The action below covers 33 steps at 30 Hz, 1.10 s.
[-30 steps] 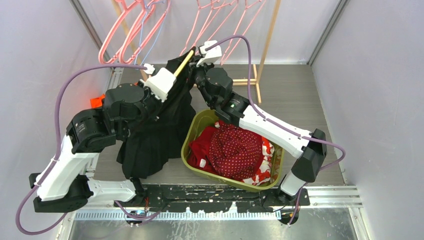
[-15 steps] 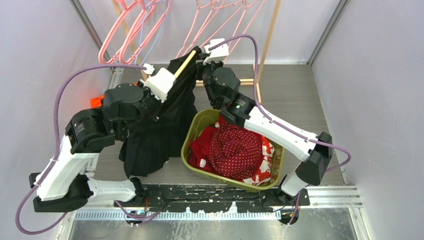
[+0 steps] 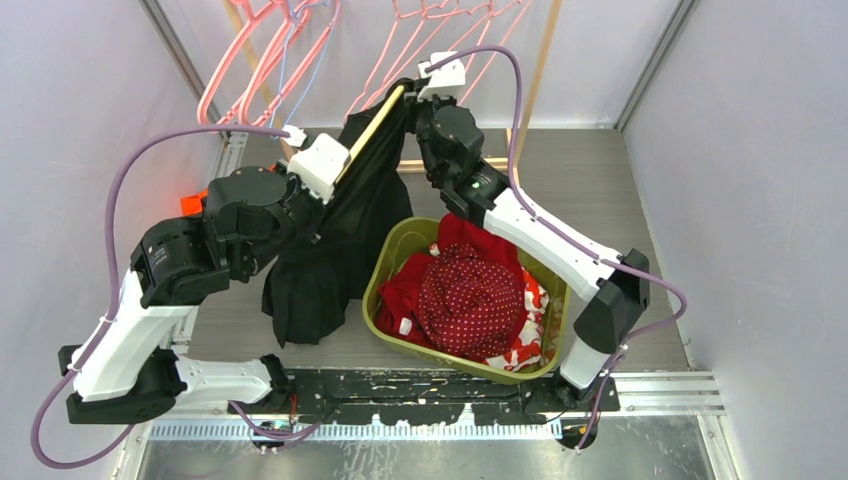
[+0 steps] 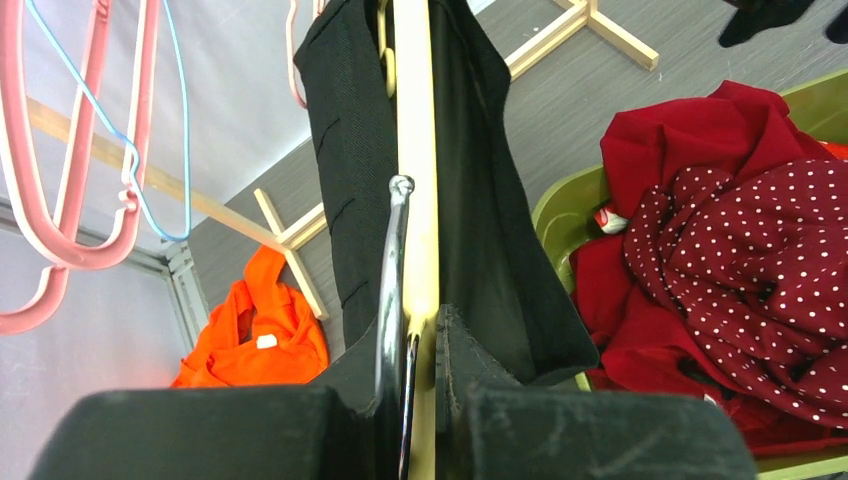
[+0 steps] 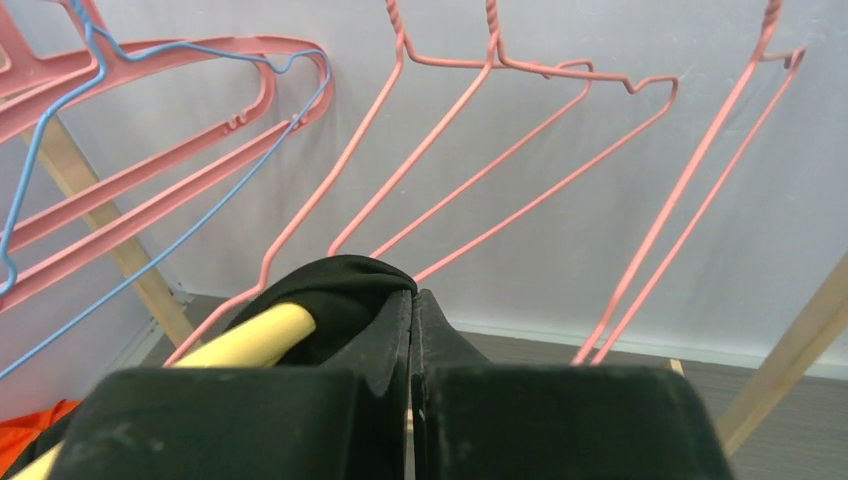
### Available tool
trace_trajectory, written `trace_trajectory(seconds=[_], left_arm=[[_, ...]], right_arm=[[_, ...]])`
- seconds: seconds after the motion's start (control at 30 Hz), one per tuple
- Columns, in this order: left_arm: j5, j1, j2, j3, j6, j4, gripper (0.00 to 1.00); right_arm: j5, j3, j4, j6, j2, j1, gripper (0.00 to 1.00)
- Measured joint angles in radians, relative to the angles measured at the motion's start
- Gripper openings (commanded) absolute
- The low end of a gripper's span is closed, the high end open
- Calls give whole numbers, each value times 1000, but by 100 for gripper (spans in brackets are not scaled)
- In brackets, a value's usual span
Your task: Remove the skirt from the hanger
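A black skirt [image 3: 335,240] hangs from a pale wooden hanger [image 3: 372,128] that slants up between my two arms. At the bar's middle my left gripper [image 3: 338,180] is shut on the hanger. The left wrist view shows the bar [image 4: 415,150] and its metal hook [image 4: 392,260] pinched in the left gripper [image 4: 425,320], with the skirt [image 4: 480,200] draped on both sides. My right gripper [image 3: 410,92] is at the bar's far end. In the right wrist view the right gripper [image 5: 412,295] is shut on a fold of the skirt [image 5: 340,285] beside the bar's tip [image 5: 260,335].
A green bin [image 3: 385,262] heaped with red clothes [image 3: 470,295] stands right of the skirt's hem. An orange garment [image 3: 193,203] lies at the left wall. Pink and blue hangers [image 3: 260,60] hang on a wooden rack [image 3: 535,90] just behind the grippers.
My right gripper has risen and moved back with the skirt's end. The hanger now slants steeper, and the skirt's hem has lifted and shifted right towards the bin.
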Motion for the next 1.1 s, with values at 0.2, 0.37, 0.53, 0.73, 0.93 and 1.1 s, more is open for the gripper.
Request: trace_trajectory(seconds=[0.2,0.37,0.53,0.73,0.93,1.1], left_arm=[[-1,0,-9,0,-25,-8,0],[-14,0,-52,0,-30,-11,0],[-36,0,-88,0,-40,-11,0],[-55,0,-103,-24,-31,9,0],[-77,0,-31,-3,71,146,0],[-39,0,150,219,137,221,0]], right_arm=[[-35,64,-1,-1,64,-21,1],[-39,64,-31,19,77,-39,1],[-57,53,-67,73,75,-40,1],[-192,37,-249,142,8,-39,1],[-299,-84,-370,219,-197,22,1],[-335,-140,-385,274,-254,77,1]])
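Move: At the far tip of the hanger that the left hand grips, the right hand pinches the black skirt's edge; that tip lies about 3 cm left of the right hand, 1 cm back and 1 cm below. From the left hand the pinched edge is some 18 cm ahead and 11 cm right, roughly level. The basket sits about 20 cm back and 9 cm right of the right hand, 40 cm below; pink wire hangers hang 10 cm straight ahead of it, 8 cm higher. Drawing the hanger left about 3.5 cm and slightly back and up, the left hand then swings it right, up and forward past the pinched edge, its tip tilting up. The right hand, fingers keeping the skirt, reaches a little forward while sinking 4 cm, then pulls back towards the base some 13 cm, turning about 25 degrees counter-clockwise. ##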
